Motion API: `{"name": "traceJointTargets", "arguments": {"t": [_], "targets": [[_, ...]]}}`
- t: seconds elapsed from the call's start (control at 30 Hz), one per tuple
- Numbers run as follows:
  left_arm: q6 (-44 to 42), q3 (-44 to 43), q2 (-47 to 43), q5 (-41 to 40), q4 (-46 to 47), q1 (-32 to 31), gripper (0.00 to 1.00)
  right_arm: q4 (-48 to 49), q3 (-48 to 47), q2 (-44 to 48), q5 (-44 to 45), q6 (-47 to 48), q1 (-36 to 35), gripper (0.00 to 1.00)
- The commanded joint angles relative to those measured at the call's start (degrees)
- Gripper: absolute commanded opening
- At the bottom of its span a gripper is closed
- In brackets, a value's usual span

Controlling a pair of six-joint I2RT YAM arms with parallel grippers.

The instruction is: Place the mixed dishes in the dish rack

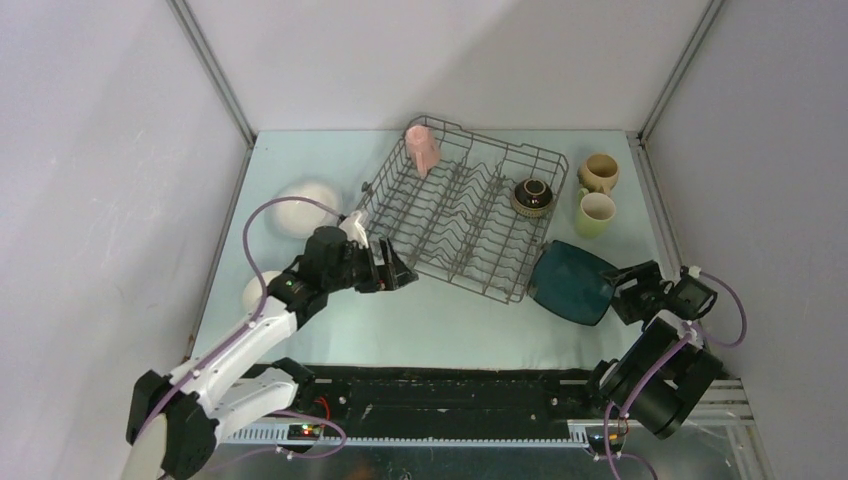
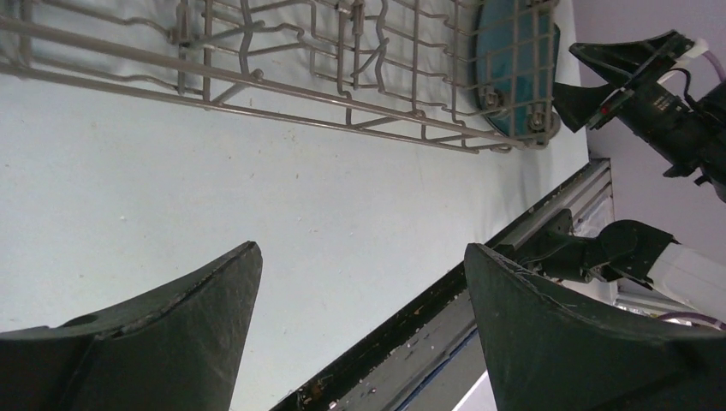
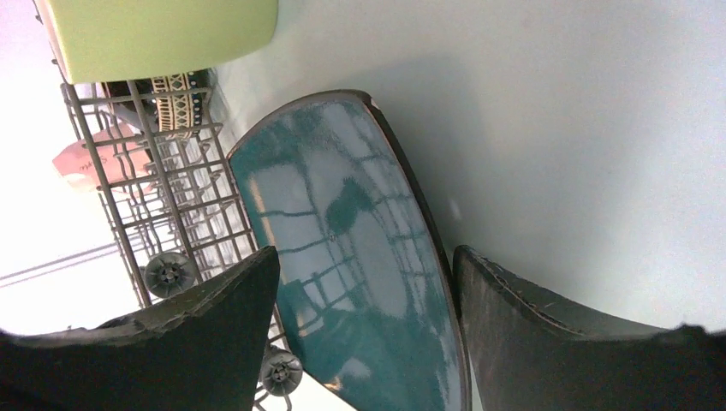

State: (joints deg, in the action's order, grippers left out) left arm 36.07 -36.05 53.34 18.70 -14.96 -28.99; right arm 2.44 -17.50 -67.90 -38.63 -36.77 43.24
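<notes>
The grey wire dish rack (image 1: 465, 215) stands mid-table. It holds a pink mug (image 1: 422, 148) at its far corner and a dark brown bowl (image 1: 532, 196) on its right side. A dark teal square plate (image 1: 570, 282) leans on the rack's near right corner. My right gripper (image 1: 628, 290) is open, and in the right wrist view (image 3: 366, 250) its fingers straddle the plate's (image 3: 342, 214) rim. My left gripper (image 1: 400, 272) is open and empty over bare table by the rack's near left corner, as the left wrist view (image 2: 360, 248) shows.
A tan mug (image 1: 598, 172) and a light-green mug (image 1: 596, 213) stand right of the rack. A pale overturned bowl (image 1: 305, 208) and another white dish (image 1: 262, 290), partly hidden by my left arm, lie at the left. Walls enclose the table.
</notes>
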Motion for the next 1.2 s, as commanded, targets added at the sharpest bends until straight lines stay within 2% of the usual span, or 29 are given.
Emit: {"name": "traceJointTargets", "arguments": {"t": [0.0,0.17,0.23,0.27,0.3,0.33,0.37,0.53,0.7,0.83,0.97,1.17], "targets": [[2.44,0.6,2.81,0.19,7.28,-1.49,0.94,-0.32,0.37,-0.17,-3.69,2.92,-1.05,0.71],[1.49,-0.63,4.12,-1.48,7.41,-2.42,0.94,-0.91,0.78,0.26,-1.98,3.8,-1.54,0.54],[1.38,-0.49,4.65,-1.24,7.72,-2.86,0.94,-0.92,0.72,0.39,-1.09,3.66,-1.8,0.41],[1.37,-0.41,4.79,-1.15,7.78,-3.02,0.94,-0.91,0.67,0.29,-0.85,3.69,-1.82,0.26],[1.37,-0.2,4.98,-1.14,7.91,-3.36,0.94,-1.35,0.41,0.41,-0.71,3.83,-1.86,0.18],[1.41,-0.05,5.0,-1.17,8.01,-3.48,0.93,-1.72,0.34,0.54,-0.3,3.87,-1.86,0.03],[1.49,0.24,4.93,-1.19,8.13,-3.69,0.93,-2.06,0.09,1.16,-0.04,3.85,-1.81,0.01],[1.47,0.79,4.02,-2.39,7.74,-3.96,0.94,-8.1,-0.85,7.32,3.7,3.46,-1.51,0.0],[1.37,0.41,4.16,-2.65,7.49,-4.18,0.94,-19.17,-4.73,18.71,11.59,2.14,-1.68,0.0],[1.37,-0.03,4.35,-2.7,7.49,-4.66,0.94,-26.93,-8.98,24.9,13.37,1.45,-2.01,0.0],[0.86,-1.09,4.2,-3.31,6.85,-5.82,0.93,-33.69,-14.03,28.41,17.33,0.13,-4.93,0.0],[0.48,-1.83,3.79,-4.02,6.78,-7.09,0.93,-38.61,-23.34,33.29,21.06,-2.49,-9.6,0.0]]}}
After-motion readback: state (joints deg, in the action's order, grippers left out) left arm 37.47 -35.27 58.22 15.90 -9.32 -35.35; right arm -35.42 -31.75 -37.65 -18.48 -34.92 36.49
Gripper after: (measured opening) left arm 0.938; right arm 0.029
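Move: The right gripper is open and rolled on its side at the right rim of the dark green plate, whose middle lies about 10 cm to its left, 1 cm back and 2 cm lower. The green mug stands some 13 cm ahead and 6 cm left, about level; the black bowl in the rack is roughly 19 cm ahead, 20 cm left and 3 cm higher. From the left gripper, the plate's middle is some 37 cm right, level fore-and-aft and 13 cm below. Sink the right gripper about 1 cm with the plate's rim between its fingers and shut them to pinch it. Then lift the plate some 10 cm, drawing back about 3 cm towards the base and rolling the hand's left side down by some 15 degrees. Meanwhile ease the open left gripper down slightly and then right along the rack's near side. ##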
